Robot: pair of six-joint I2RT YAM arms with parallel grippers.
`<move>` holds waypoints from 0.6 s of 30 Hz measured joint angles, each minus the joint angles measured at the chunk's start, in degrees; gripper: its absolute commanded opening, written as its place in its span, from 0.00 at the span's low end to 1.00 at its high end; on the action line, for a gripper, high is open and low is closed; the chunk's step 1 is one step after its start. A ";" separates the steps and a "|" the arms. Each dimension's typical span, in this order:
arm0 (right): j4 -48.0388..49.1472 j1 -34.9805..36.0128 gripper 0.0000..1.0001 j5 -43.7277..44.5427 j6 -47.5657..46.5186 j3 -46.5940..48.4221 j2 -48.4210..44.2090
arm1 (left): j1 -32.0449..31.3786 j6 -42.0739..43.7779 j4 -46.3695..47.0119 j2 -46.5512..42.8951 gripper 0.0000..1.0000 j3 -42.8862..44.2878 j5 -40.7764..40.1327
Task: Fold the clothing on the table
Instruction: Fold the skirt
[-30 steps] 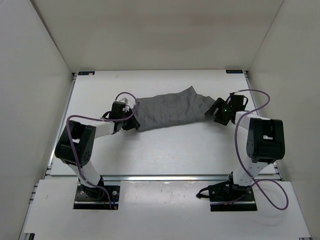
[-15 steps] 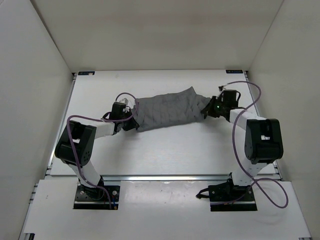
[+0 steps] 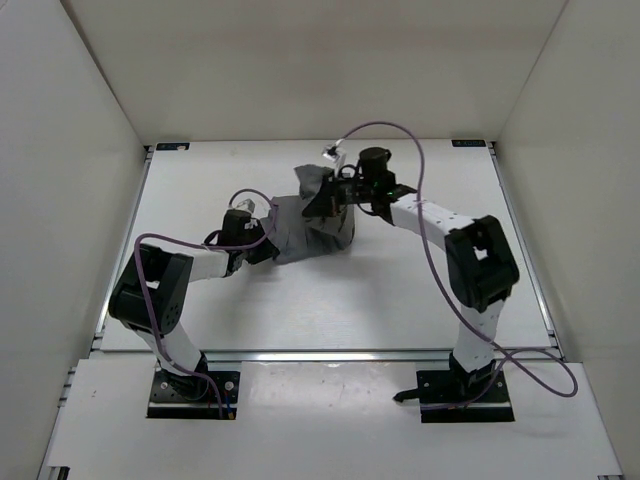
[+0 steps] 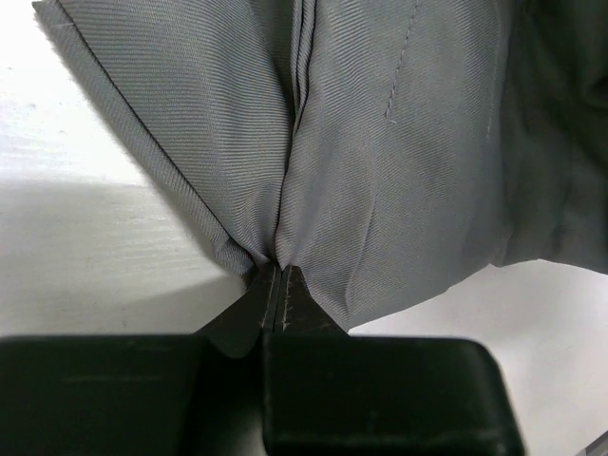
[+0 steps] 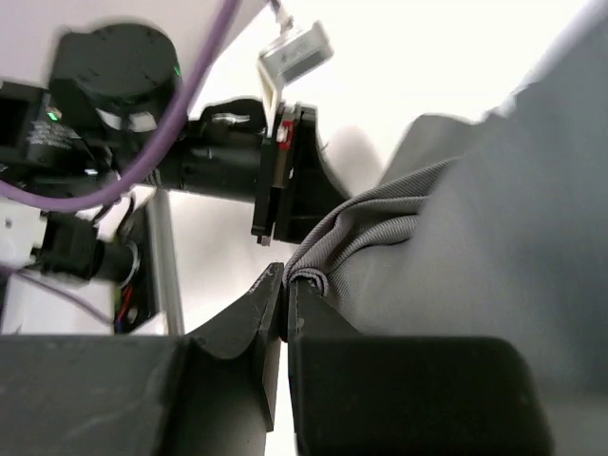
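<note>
The dark grey clothing (image 3: 312, 228) lies bunched left of the middle of the white table (image 3: 400, 295), with its right part folded up and over. At its left edge my left gripper (image 3: 266, 246) sits low. In the left wrist view that left gripper (image 4: 275, 274) is shut on the clothing (image 4: 380, 142), which puckers into the tips. My right gripper (image 3: 325, 200) reaches in from the right above the heap. In the right wrist view the right gripper (image 5: 285, 277) is shut on a rolled hem of the clothing (image 5: 494, 247).
White walls enclose the table on three sides. Purple cables (image 3: 400, 135) loop above the right arm. The left arm's black wrist (image 5: 237, 166) is close in front of the right gripper. A metal rail (image 3: 330, 353) runs along the near edge, with black brackets (image 3: 172, 146) at the far corners.
My right gripper shut on the clothing's right end and carried it left, over the garment, toward the left gripper. The left gripper shut on the left edge and stayed put.
</note>
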 measured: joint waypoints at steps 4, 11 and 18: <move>-2.95 4.02 0.00 -2.97 -1.73 4.94 8.63 | -0.02 -0.52 1.60 -0.63 0.00 -1.40 -0.07; -10.51 8.98 0.00 -2.99 -5.46 9.29 16.37 | 0.00 -1.01 2.34 -1.55 0.00 -2.78 0.00; -13.92 11.41 0.00 -1.86 -6.97 14.71 19.61 | 0.09 -0.98 2.47 -2.08 0.00 -3.45 0.42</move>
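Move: The right hand, high up with the skirt's right end pinched in it, has the skirt's left end, where the left gripper holds it, about 12 cm to its left, 3 cm back and 19 cm below. The skirt's body lies on the table some 19 cm beneath it, about 3 cm left and 2 cm ahead. The left hand already has that left end between its fingers. The right hand carries the pinched skirt end about 10 cm down, 9 cm left and back towards the left gripper. ##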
